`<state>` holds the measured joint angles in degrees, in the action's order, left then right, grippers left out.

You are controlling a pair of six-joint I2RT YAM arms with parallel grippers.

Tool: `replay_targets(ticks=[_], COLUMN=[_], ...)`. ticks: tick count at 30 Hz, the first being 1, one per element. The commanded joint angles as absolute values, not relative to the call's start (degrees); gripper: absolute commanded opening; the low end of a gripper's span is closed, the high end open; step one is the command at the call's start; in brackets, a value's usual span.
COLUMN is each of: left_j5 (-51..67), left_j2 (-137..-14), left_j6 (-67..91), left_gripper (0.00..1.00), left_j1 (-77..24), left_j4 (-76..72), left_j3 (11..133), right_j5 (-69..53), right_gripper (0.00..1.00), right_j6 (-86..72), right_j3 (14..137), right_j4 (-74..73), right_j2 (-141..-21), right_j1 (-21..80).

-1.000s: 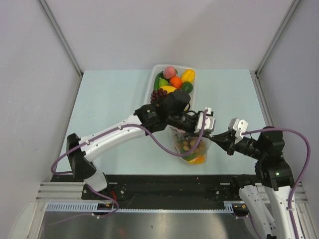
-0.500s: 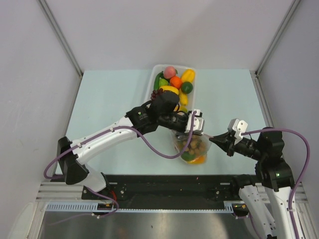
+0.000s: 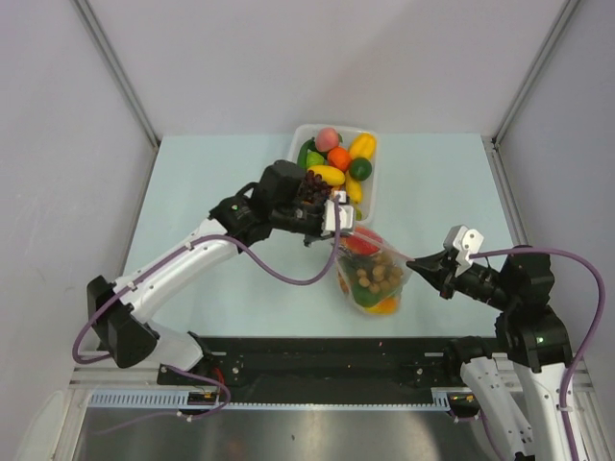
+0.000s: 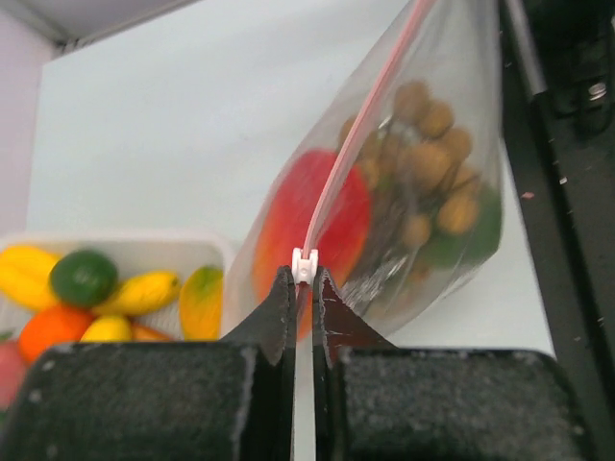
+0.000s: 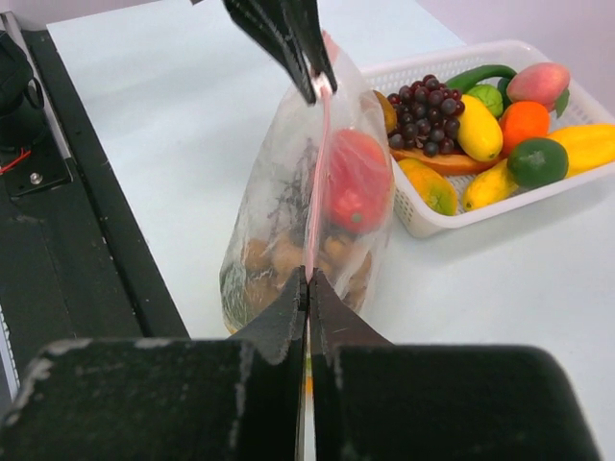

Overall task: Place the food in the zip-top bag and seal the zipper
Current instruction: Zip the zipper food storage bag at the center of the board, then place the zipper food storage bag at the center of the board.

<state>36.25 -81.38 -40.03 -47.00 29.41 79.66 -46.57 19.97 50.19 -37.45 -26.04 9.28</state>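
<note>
The clear zip-top bag [image 3: 373,274] hangs stretched between both grippers, just above the table. Its pink zipper [image 4: 357,140] runs taut from one to the other. My left gripper [image 3: 343,222] is shut on the zipper's far end by the tray, with a small white slider [image 4: 305,263] at its fingertips [image 4: 283,288]. My right gripper [image 3: 415,259] is shut on the near end of the zipper [image 5: 316,182]. Inside the bag lie a red-yellow piece [image 4: 322,216], a brown bunch [image 4: 423,144] and green pieces [image 4: 471,230]. More food [image 3: 336,161] fills the tray.
A white tray [image 3: 370,206] stands at the back of the table right behind the bag, holding dark grapes [image 5: 423,104], yellow, orange, pink and green fruit. A black rail [image 3: 317,360] runs along the near edge. Grey walls close in both sides.
My left gripper slid along the zipper away from the right gripper, back toward the tray, and the bag's mouth is now drawn out long. The right gripper stayed put.
</note>
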Motion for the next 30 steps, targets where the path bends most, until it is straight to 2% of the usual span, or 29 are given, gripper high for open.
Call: replay_targets(ticks=[1,16,23,26,30], left_j5=[31.9,31.2,36.6,37.3,38.6], left_j2=[-77.7,-71.0,-59.8,-55.0,-52.3], left_j6=[-45.2,-50.4,-48.8,-48.0,-39.0], left_gripper=[0.00,0.00,0.00,0.00,0.00], left_j1=[-39.5,-25.5,-25.8,-27.6,-31.1], left_j4=[34.5,39.1,40.9,46.4,50.0], left_j3=[78.8,75.6,72.5,72.5,76.4], right_j5=[-45.2,-40.0,-46.9,-50.2,-51.2], right_gripper=[0.00,0.00,0.00,0.00,0.00], right_j6=[17.9,16.5,19.9,22.2,20.8], right_j3=[53.8,54.5,57.4,60.1,62.2], right_j4=[-34.7,-32.3,-34.0,-38.0,-40.2], right_j2=[-25.8,-27.2,-27.4,-27.5,-28.5], right_j1=[9.4,9.1,9.1,9.1,9.1])
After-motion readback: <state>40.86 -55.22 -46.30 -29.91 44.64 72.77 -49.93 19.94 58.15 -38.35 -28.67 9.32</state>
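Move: The left hand already pinches the slider partway along the bag's zipper; the zipper's left end, mostly hidden behind the fingers, is perhaps 8 cm farther left and about level in depth. The right hand's held corner lies some 14 cm right and 6 cm back of the left hand. The fruit basket is roughly 22 cm ahead, 2 cm left, 20 cm down. From the right hand the left end lies about 22 cm left, 6 cm ahead. Left hand draws the slider about 14 cm left along the zipper; right keeps its corner; both finish rising. ##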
